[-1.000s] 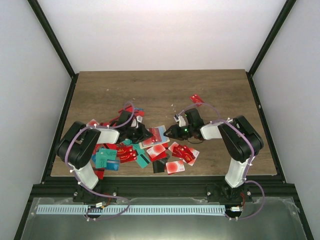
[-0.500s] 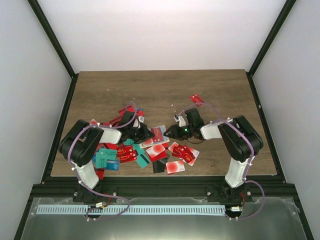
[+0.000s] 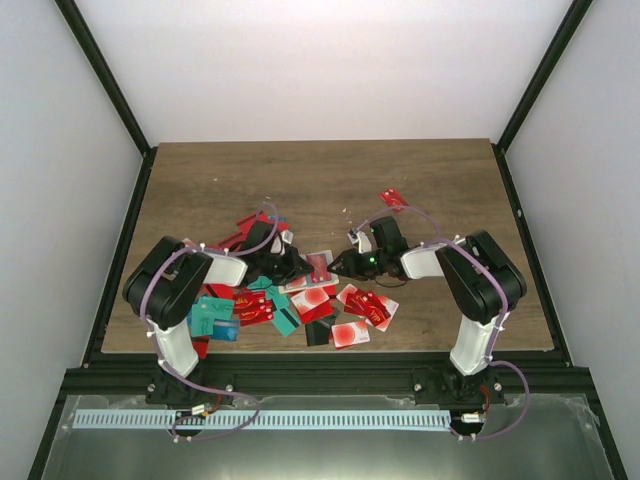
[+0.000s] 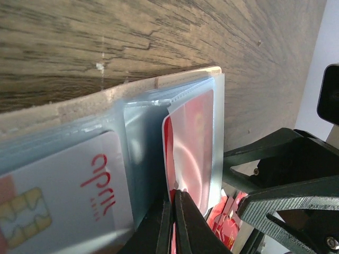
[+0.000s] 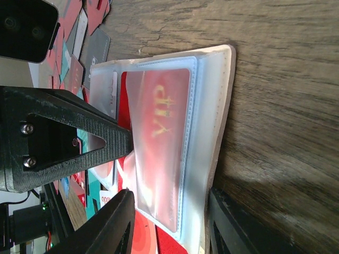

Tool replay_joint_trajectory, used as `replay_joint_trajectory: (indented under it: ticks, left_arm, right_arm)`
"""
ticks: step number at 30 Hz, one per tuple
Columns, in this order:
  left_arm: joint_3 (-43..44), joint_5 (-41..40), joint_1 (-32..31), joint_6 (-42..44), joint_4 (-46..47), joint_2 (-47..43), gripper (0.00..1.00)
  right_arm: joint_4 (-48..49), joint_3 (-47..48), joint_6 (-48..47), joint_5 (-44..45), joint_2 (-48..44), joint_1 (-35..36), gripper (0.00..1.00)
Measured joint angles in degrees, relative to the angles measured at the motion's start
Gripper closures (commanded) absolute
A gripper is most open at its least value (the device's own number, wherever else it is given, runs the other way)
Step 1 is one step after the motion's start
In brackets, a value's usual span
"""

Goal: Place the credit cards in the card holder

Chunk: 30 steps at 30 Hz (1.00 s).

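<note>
The card holder (image 3: pixel 318 268) lies open on the table between my two grippers, tan at its edge (image 4: pixel 106 100) with clear bluish sleeves. My left gripper (image 4: pixel 174 197) is shut on the near edge of a red credit card (image 4: pixel 192 148), which sits partly inside a sleeve. A white card with red lettering (image 4: pixel 79 180) fills the sleeve beside it. My right gripper (image 5: pixel 170 197) straddles the holder's end, part open, not clamped on it. From that side a red VIP card (image 5: pixel 159 143) shows in a sleeve, with the left gripper's finger (image 5: pixel 69 143) beside it.
Many loose credit cards (image 3: pixel 250 305), red, teal and black, lie piled under and beside the left arm. More red ones (image 3: pixel 365 305) lie in front of the right gripper. One red card (image 3: pixel 393 197) lies alone farther back. Black frame rails border the table.
My left gripper has crept right toward the holder with the red card, which now lies further in the sleeve. The right arm has stayed put.
</note>
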Motion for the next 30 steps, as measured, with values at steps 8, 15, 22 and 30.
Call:
replay_joint_trajectory:
  ticks: [8,15,22,30]
  left_arm:
    - [0.98,0.09,-0.31,0.07,0.00,0.98,0.93]
    - [1.70,-1.05,-0.74,1.16,-2.03,0.46,0.75]
    - [2.19,-3.23,-1.64,2.99,-5.73,-1.90,0.58]
    - [3.19,-6.43,-1.90,5.18,-12.94,-5.16,0.44]
  right_arm:
    - [-0.11,0.07,0.00,0.02,0.00,-0.02,0.59]
    - [-0.59,0.31,-0.02,0.04,0.00,0.00,0.59]
    - [-0.59,0.31,-0.07,0.07,-0.02,0.00,0.59]
    - [-0.79,0.31,-0.22,0.28,-0.17,0.00,0.59]
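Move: Just to the left hand's right, its shut fingers pinching the near edge, the red VIP card stands partly in the holder's right pocket, its middle about 2 cm right and 1 cm lower. The white card on the holder's left page lies some 5 cm to the hand's left. A loose red-and-white card lies about 7 cm back, and a black card about 14 cm back and 2 cm right. From the right hand the VIP card is about 3 cm left, 2 cm lower. Nudging the pinched VIP card barely half a centimetre farther right into the pocket, the left hand then stops and spreads its fingers to about half open, letting go of the card's edge. It comes up about 1 cm and about 1 cm back to the left, tipping the fingers some 10 degrees steeper. The right hand stays put, half-open fingertips at the holder's right edge at the start. ##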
